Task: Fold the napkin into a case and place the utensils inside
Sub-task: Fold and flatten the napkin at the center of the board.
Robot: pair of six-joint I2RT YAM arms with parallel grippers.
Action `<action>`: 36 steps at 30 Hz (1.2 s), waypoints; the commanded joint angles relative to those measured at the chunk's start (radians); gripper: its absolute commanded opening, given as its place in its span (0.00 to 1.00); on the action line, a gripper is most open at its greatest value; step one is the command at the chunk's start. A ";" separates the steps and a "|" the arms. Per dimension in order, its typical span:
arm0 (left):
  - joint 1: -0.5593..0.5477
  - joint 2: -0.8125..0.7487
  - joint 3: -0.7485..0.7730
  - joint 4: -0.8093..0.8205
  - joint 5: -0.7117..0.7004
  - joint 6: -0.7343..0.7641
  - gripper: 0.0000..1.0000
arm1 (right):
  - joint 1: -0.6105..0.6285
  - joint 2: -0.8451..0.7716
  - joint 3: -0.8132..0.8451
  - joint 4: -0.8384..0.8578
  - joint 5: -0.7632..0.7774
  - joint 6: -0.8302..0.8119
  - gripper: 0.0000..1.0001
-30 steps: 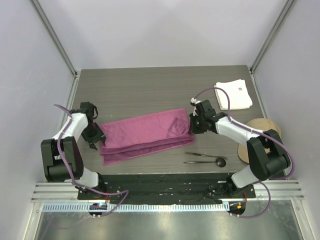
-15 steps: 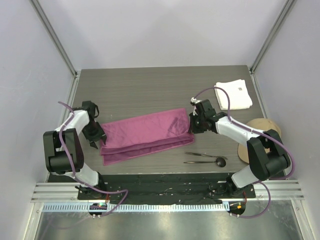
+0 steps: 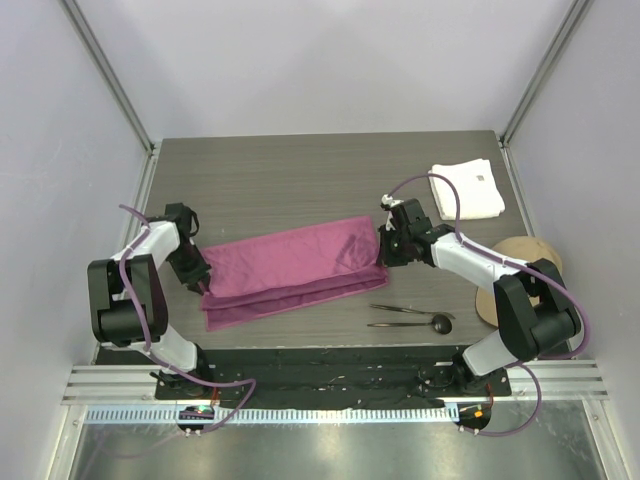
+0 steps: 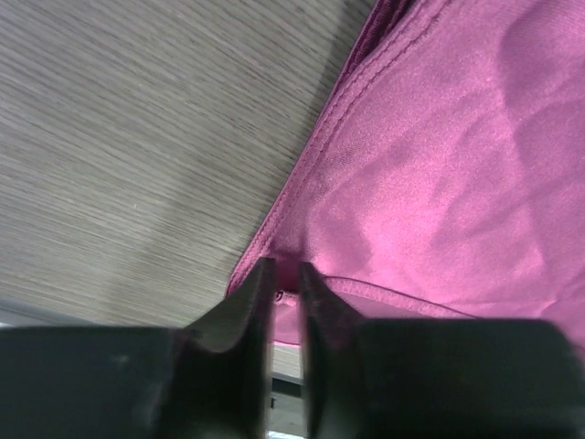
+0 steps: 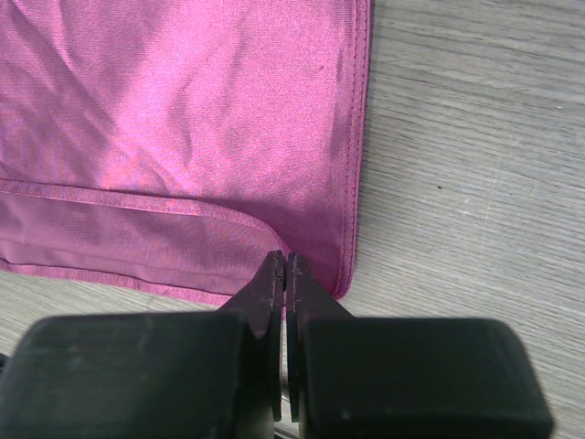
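Observation:
The magenta napkin [image 3: 285, 265] lies folded into a long band across the middle of the table, its layers offset along the near side. My left gripper [image 3: 203, 285] is at its left end. In the left wrist view its jaws [image 4: 283, 273] stand close together with the hemmed edge of the napkin [image 4: 439, 165] pinched between the tips. My right gripper [image 3: 383, 252] is at the right end. There its tips [image 5: 286, 261] are pressed together on the napkin [image 5: 183, 119] where a fold line meets them. The two dark utensils [image 3: 405, 315] lie side by side in front of the napkin, spoon head [image 3: 440, 322] to the right.
A thicker white cloth [image 3: 467, 190] lies folded at the back right. A tan round object [image 3: 520, 262] sits by the right arm at the table's right edge. Bare wood-grain table [image 3: 300, 180] shows behind the napkin.
My left gripper has lowered slightly at the napkin's left edge and its jaws have narrowed around the hem. The right gripper and the napkin have stayed put.

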 commanded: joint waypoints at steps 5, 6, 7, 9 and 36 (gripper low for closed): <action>0.004 -0.050 0.010 -0.041 0.015 -0.068 0.00 | 0.002 -0.033 0.021 0.007 -0.012 -0.003 0.01; 0.004 -0.059 0.007 -0.052 0.012 -0.081 0.00 | 0.002 -0.033 0.017 0.004 -0.015 0.000 0.01; 0.004 -0.065 0.001 -0.049 0.012 -0.094 0.00 | 0.004 -0.034 0.011 -0.001 -0.018 0.003 0.01; 0.004 -0.074 -0.005 -0.069 -0.002 -0.138 0.00 | 0.002 -0.039 0.002 -0.005 -0.019 0.006 0.01; 0.007 -0.435 -0.010 0.029 -0.025 -0.204 0.00 | 0.001 0.047 0.223 0.077 0.077 0.020 0.01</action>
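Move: My left hand's fingertips are at the near-left corner of the napkin's upper layer, roughly 1 cm above it. The lower layer's near-left corner is about 8 cm back and level sideways; the far-left folded corner is some 9 cm ahead. My right hand already holds the upper layer's near-right corner between its fingertips. The far-right folded corner is about 10 cm ahead and 2 cm left, and the thin black utensil some 10 cm back and 7 cm right. My left fingers finish closing and pinch the upper layer's near-left corner, ease back about 2 cm while starting to rise and turning slightly counter-clockwise, then come forward again and lift to about 7 cm, fingertips tilting forward. My right hand keeps its closed grip, draws back a centimetre, then carries its corner forward and up, about 5 cm each way, towards the far fold. ##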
